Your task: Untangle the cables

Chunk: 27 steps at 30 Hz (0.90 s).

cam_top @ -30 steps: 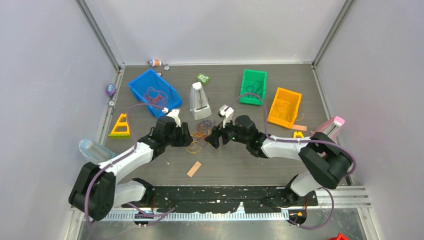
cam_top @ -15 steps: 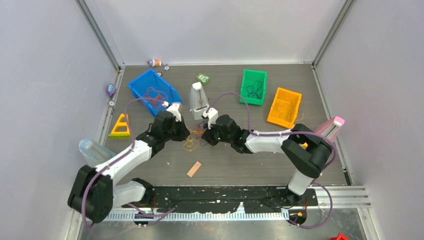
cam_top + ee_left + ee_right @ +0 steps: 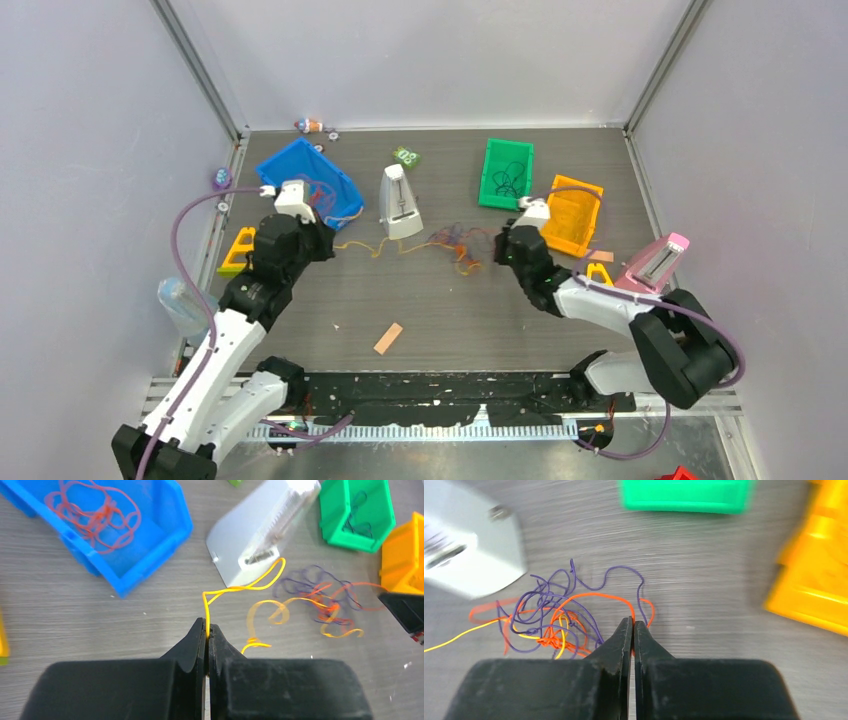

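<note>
A tangle of thin cables [image 3: 452,243] in orange, yellow and purple lies on the table between the arms. My left gripper [image 3: 207,626] is shut on a yellow cable [image 3: 250,584] that runs from its tips to the tangle [image 3: 325,602]. In the top view this gripper [image 3: 322,240] sits by the blue bin and the yellow cable [image 3: 368,246] stretches to the right. My right gripper [image 3: 633,622] is shut on an orange cable [image 3: 594,596] at the tangle's right edge [image 3: 549,620]. In the top view it [image 3: 497,255] is right of the tangle.
A white metronome [image 3: 399,202] stands just behind the stretched cable. A blue bin [image 3: 300,168] holds red cables, a green bin [image 3: 508,172] black ones, an orange bin [image 3: 570,213] is at right. A yellow triangle [image 3: 240,252], a small tan block [image 3: 388,338] and a pink-topped object [image 3: 655,262] lie around.
Both arms have pulled apart: the left gripper moved back left toward the blue bin, the right gripper moved right. The tangle has been drawn out into a line across the table.
</note>
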{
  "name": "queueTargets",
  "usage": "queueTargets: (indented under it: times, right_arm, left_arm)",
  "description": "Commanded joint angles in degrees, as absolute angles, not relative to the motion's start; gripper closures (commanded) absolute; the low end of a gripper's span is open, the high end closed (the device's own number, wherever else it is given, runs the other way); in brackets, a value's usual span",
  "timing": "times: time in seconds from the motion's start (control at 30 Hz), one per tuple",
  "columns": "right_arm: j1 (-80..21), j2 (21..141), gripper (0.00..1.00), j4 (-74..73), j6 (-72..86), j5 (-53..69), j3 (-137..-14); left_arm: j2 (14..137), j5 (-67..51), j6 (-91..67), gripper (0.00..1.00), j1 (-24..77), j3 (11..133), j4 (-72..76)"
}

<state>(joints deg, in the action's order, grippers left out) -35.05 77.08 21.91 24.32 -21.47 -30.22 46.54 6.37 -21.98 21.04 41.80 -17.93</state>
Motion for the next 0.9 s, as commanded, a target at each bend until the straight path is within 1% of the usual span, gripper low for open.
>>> queueTargets:
  times: [0.0, 0.17, 0.23, 0.3, 0.37, 0.47, 0.6, 0.67, 0.77, 0.87]
  right_arm:
    - [-29.9, 71.0, 0.95, 22.5, 31.8, -25.6, -25.9]
    - [-29.6, 69.3, 0.95, 23.9, 29.9, -23.4, -25.0]
    - [-29.6, 69.3, 0.95, 21.4, 30.6, -25.3, -25.7]
    - [-29.5, 69.1, 0.95, 17.5, 32.3, -31.2, -26.4]
    - [-28.9, 68.2, 0.95, 14.7, 34.3, -34.2, -26.5]
    - [-28.2, 65.6, 0.95, 16.0, 34.0, -33.5, -24.9]
    - [-28.2, 63.9, 0.94, 22.9, 29.6, -25.2, -22.2]
    - [-28.2, 63.6, 0.95, 27.3, 27.2, -20.3, -21.2]
    - [-28.5, 63.1, 0.95, 34.3, 24.4, -8.1, -19.0]
    - [-29.1, 62.6, 0.95, 40.6, 22.7, -2.0, -17.0]
  left_arm:
    - [45.8, 9.4, -19.6, 1.0, 18.2, 48.3, -22.1]
    - [47.7, 11.2, -18.1, 1.0, 16.4, 56.0, -25.0]
    - [48.8, 11.6, -17.9, 1.0, 14.4, 59.9, -26.9]
    - [49.7, 11.4, -18.2, 1.0, 11.1, 63.4, -29.0]
    - [49.8, 11.4, -18.9, 1.0, 8.0, 66.2, -30.5]
    - [48.8, 11.1, -20.6, 1.0, 3.5, 68.6, -31.5]
    - [47.3, 8.8, -21.2, 1.0, 1.3, 69.8, -31.0]
    - [46.8, 5.7, -21.4, 1.0, 1.3, 69.7, -30.0]
    - [46.4, -7.5, -21.8, 1.0, 1.4, 68.8, -25.8]
    - [47.7, -18.0, -22.9, 1.0, 1.4, 69.3, -23.9]
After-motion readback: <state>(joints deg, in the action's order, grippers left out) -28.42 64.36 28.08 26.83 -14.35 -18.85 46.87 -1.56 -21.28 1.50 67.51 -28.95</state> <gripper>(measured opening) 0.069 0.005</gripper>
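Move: The tangle lies about 8 cm to the right hand's left, 2 cm ahead and 6 cm below; from the right hand the green box is some 21 cm ahead and 2 cm right. From the left hand the tangle is roughly 25 cm right, 8 cm ahead and 17 cm below, the metronome about 15 cm ahead and 12 cm right, and the blue box 22 cm ahead and 6 cm left. Up and to the left goes the left hand, about 16 cm higher, drawing its pinched yellow cable away from the tangle; its fingers tip upward and swing counter-clockwise, partly swinging back as the hand returns a few centimetres right. The right hand, still gripping the orange cable low down, pulls about 7 cm right, turning clockwise, then eases back left by half and slightly back. ##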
